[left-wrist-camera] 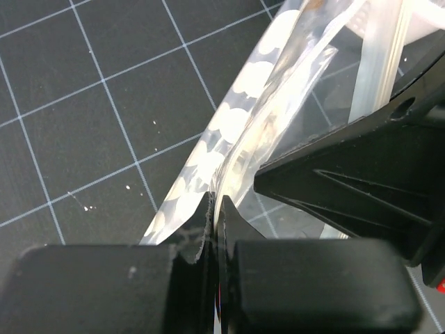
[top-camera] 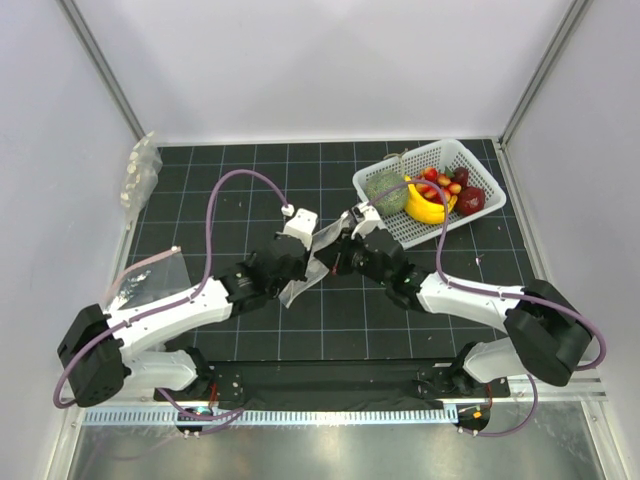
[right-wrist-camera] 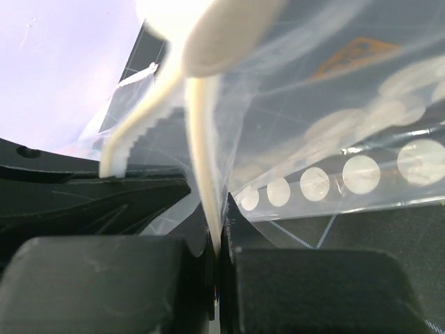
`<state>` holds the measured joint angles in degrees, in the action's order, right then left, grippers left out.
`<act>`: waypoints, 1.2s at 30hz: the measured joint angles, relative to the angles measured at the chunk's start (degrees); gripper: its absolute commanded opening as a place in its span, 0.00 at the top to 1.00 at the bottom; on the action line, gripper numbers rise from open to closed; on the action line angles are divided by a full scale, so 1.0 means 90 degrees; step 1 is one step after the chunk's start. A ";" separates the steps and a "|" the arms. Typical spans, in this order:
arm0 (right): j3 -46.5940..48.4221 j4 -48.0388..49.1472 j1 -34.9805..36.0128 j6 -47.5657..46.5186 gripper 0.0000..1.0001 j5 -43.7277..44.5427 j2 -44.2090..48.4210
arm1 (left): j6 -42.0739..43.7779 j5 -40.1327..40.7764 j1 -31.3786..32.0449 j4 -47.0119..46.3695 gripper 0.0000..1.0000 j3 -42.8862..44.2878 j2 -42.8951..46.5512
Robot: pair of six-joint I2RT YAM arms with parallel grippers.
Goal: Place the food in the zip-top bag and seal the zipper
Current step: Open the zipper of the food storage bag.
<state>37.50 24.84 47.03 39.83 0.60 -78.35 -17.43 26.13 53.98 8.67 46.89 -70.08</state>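
Note:
The zip-top bag (top-camera: 308, 262), clear with white dots, hangs between my two grippers above the middle of the mat. My left gripper (top-camera: 297, 268) is shut on the bag's edge (left-wrist-camera: 236, 125), with the film pinched between the fingertips. My right gripper (top-camera: 336, 256) faces it from the right and is shut on the pale zipper (right-wrist-camera: 200, 146) strip; the dotted film (right-wrist-camera: 361, 174) spreads out to its right. The food (top-camera: 440, 183), a cluster of small red fruits, lies in the white basket at the back right, away from both grippers.
The white basket (top-camera: 487, 172) also holds a yellow banana (top-camera: 425, 208), a round green vegetable (top-camera: 385, 190) and a dark red fruit (top-camera: 471, 201). A clear bag with white dots lies at the back left corner (top-camera: 140, 170) and a plain clear one on the left of the mat (top-camera: 150, 275).

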 measured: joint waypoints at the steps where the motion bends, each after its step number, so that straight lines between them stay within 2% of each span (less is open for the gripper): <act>1: 0.0000 0.0005 -0.0034 0.0012 0.99 -0.0078 -0.0002 | -0.0039 0.0041 0.0000 0.0022 1.00 0.0000 0.0034; 5: 0.0041 0.0087 -0.0107 0.0075 0.99 -0.0391 -0.0189 | -0.0109 0.0452 0.0019 0.0325 1.00 0.0017 0.0233; 12: 0.0352 -0.0432 -0.0114 0.0068 0.99 -0.0330 -0.0663 | -0.0163 0.2028 0.0367 0.1311 1.00 0.0372 0.0486; 13: 0.0476 -0.0554 -0.0114 0.0063 0.99 -0.0243 -0.0750 | -0.0158 0.2188 0.0398 0.1396 0.98 0.0379 0.0544; 15: 0.0709 -0.0765 -0.0129 0.0044 0.99 -0.0107 -0.0940 | -0.0148 0.2385 0.0415 0.1530 0.85 0.0379 0.0663; 16: 0.0804 -0.0828 -0.0146 0.0036 0.99 -0.0061 -0.1047 | -0.0138 0.2458 0.0415 0.1574 0.83 0.0374 0.0755; 18: 0.0916 -0.0918 -0.0180 0.0007 0.99 -0.0027 -0.1222 | -0.0170 0.2506 0.0413 0.1562 0.83 0.0338 0.0964; 20: 0.0954 -0.1035 -0.0211 -0.0034 0.99 -0.0029 -0.1338 | -0.0121 0.2438 0.0413 0.1360 0.92 0.0095 0.1394; 23: 0.0957 -0.1183 -0.0238 -0.0087 0.99 -0.0032 -0.1384 | -0.0027 0.2346 0.0413 0.1054 0.97 -0.0420 0.2205; 25: 0.0959 -0.1197 -0.0238 -0.0148 0.99 -0.0032 -0.1384 | -0.0015 0.2290 0.0413 0.0891 0.98 -0.0600 0.2528; 27: 0.0959 -0.1197 -0.0238 -0.0243 0.99 -0.0032 -0.1384 | -0.0007 0.2208 0.0406 0.0741 0.94 -0.0646 0.2618; 28: 0.0959 -0.1195 -0.0238 -0.0272 0.99 -0.0036 -0.1384 | -0.0007 0.2130 0.0406 0.0682 0.91 -0.0646 0.2613; 30: 0.0959 -0.1192 -0.0238 -0.0323 0.99 -0.0112 -0.1384 | 0.0063 0.1885 0.0406 0.0566 0.60 -0.0644 0.2448; 31: 0.0959 -0.1195 -0.0238 -0.0345 0.99 -0.0141 -0.1384 | 0.0100 0.1693 0.0406 0.0529 0.48 -0.0641 0.2312; 32: 0.0959 -0.1190 -0.0238 -0.0367 0.99 -0.0177 -0.1384 | 0.0109 0.1545 0.0406 0.0508 0.40 -0.0631 0.2186; 34: 0.0959 -0.1190 -0.0238 -0.0398 0.99 -0.0231 -0.1384 | 0.0165 0.1134 0.0406 0.0461 0.36 -0.0622 0.1865; 36: 0.0959 -0.1188 -0.0238 -0.0420 0.99 -0.0277 -0.1384 | 0.0219 0.0784 0.0406 0.0403 0.23 -0.0619 0.1610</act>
<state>46.13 14.15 44.88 36.05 -1.89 -90.80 -15.46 33.19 57.63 12.29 41.32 -55.59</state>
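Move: The zip bag's mouth is pinched in the right fingers, right at that hand; from the left hand this grip lies about 4 cm to the right, 1 cm ahead and level, and the left fingers are already shut on the bag too. The fruit basket stands some 27 cm ahead, 35 cm right and 8 cm below the left hand. A second, flat bag lies about 38 cm to its left, 2 cm back and 12 cm lower. The bag, pinched by both hands, is drawn apart: the left hand goes some 9 cm left while rising about 7 cm, turning counter-clockwise, as the right keeps its pinch and sinks 6 to 7 cm, edging forward. The left then opens wide, with no hold on the bag any more, and swings back right and down towards it. ##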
